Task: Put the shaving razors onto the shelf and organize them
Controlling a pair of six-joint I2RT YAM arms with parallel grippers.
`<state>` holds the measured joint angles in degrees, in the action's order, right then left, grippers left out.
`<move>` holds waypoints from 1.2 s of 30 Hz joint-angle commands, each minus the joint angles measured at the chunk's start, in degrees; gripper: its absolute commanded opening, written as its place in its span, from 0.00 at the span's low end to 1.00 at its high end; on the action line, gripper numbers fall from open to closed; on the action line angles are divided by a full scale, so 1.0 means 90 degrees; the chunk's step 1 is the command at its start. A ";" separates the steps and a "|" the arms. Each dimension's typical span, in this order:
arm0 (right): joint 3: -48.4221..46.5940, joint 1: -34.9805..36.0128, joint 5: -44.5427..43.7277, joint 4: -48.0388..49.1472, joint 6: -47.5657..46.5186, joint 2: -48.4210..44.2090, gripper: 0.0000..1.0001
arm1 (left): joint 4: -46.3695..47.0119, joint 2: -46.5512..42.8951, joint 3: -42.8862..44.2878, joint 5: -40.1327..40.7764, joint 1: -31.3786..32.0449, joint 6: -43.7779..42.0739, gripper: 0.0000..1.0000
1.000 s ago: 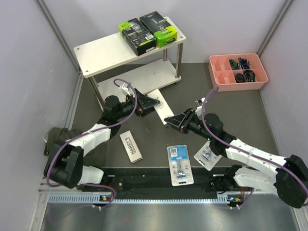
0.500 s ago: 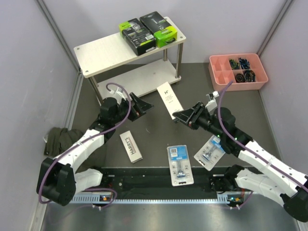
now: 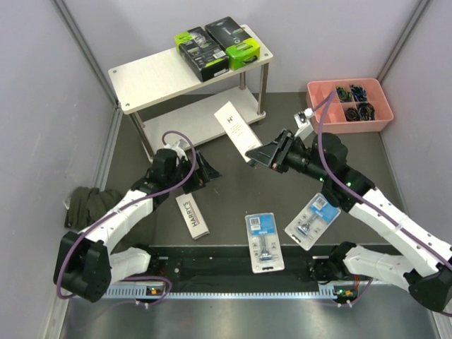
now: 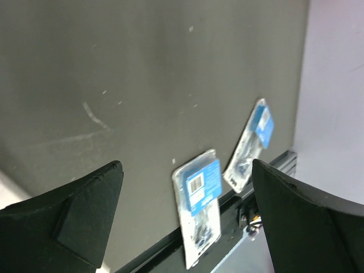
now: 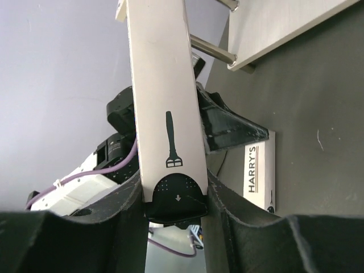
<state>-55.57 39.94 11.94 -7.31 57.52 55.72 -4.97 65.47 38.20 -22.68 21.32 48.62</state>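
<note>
My right gripper (image 3: 263,155) is shut on one end of a slim white Harry's razor box (image 3: 238,131), held off the table in front of the shelf (image 3: 152,74); the wrist view shows the box (image 5: 162,102) pinched between both fingers. Two black and lime-green packs (image 3: 200,53) (image 3: 234,42) lie on the shelf's top board. A second Harry's box (image 3: 193,215) rests on the table. Two blue-card blister packs (image 3: 263,240) (image 3: 312,219) lie near the front edge. My left gripper (image 3: 205,169) stands open and empty over the table, its view showing both blister packs (image 4: 199,196) (image 4: 253,142).
A pink compartment tray (image 3: 349,104) with small dark items sits at the back right. A dark cloth (image 3: 81,201) lies against the left wall. The shelf's lower board (image 3: 201,116) is bare where it shows. A black rail (image 3: 233,265) runs along the front edge.
My right gripper has taken the white box from the left gripper and carried it up toward the shelf. The left gripper has drawn back from the box, still open.
</note>
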 commanded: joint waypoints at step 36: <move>-0.5836 -0.0044 0.1495 0.2775 0.2427 0.6307 0.09 | -0.2689 -0.1434 0.0755 0.1513 0.0014 -0.1710 0.98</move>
<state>-100.84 39.99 25.54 14.06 75.02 109.49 -26.63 55.07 40.40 -11.31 21.32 36.47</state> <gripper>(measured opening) 0.351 0.983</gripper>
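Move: The held white razor box is for the free left part of the shelf top, some 25 cm ahead and 27 cm left of my right hand, roughly level. From that hand, the near black-and-green box stands about 30 cm ahead and 17 cm left, the far one 34 cm ahead and 9 cm left. From my left hand, the Harry's box lies about 8 cm back, 5 cm left and 12 cm below; the middle blister pack, 17 cm back and 20 cm right. I swing the white box, still pinched by one end in my right fingers, left and forward towards the shelf's free top, some 23 cm and about 5 cm up, turning it counter-clockwise and levelling the fingers. Meanwhile my open left hand eases left and back about 6 cm towards the Harry's box, its fingers tipping further down. ##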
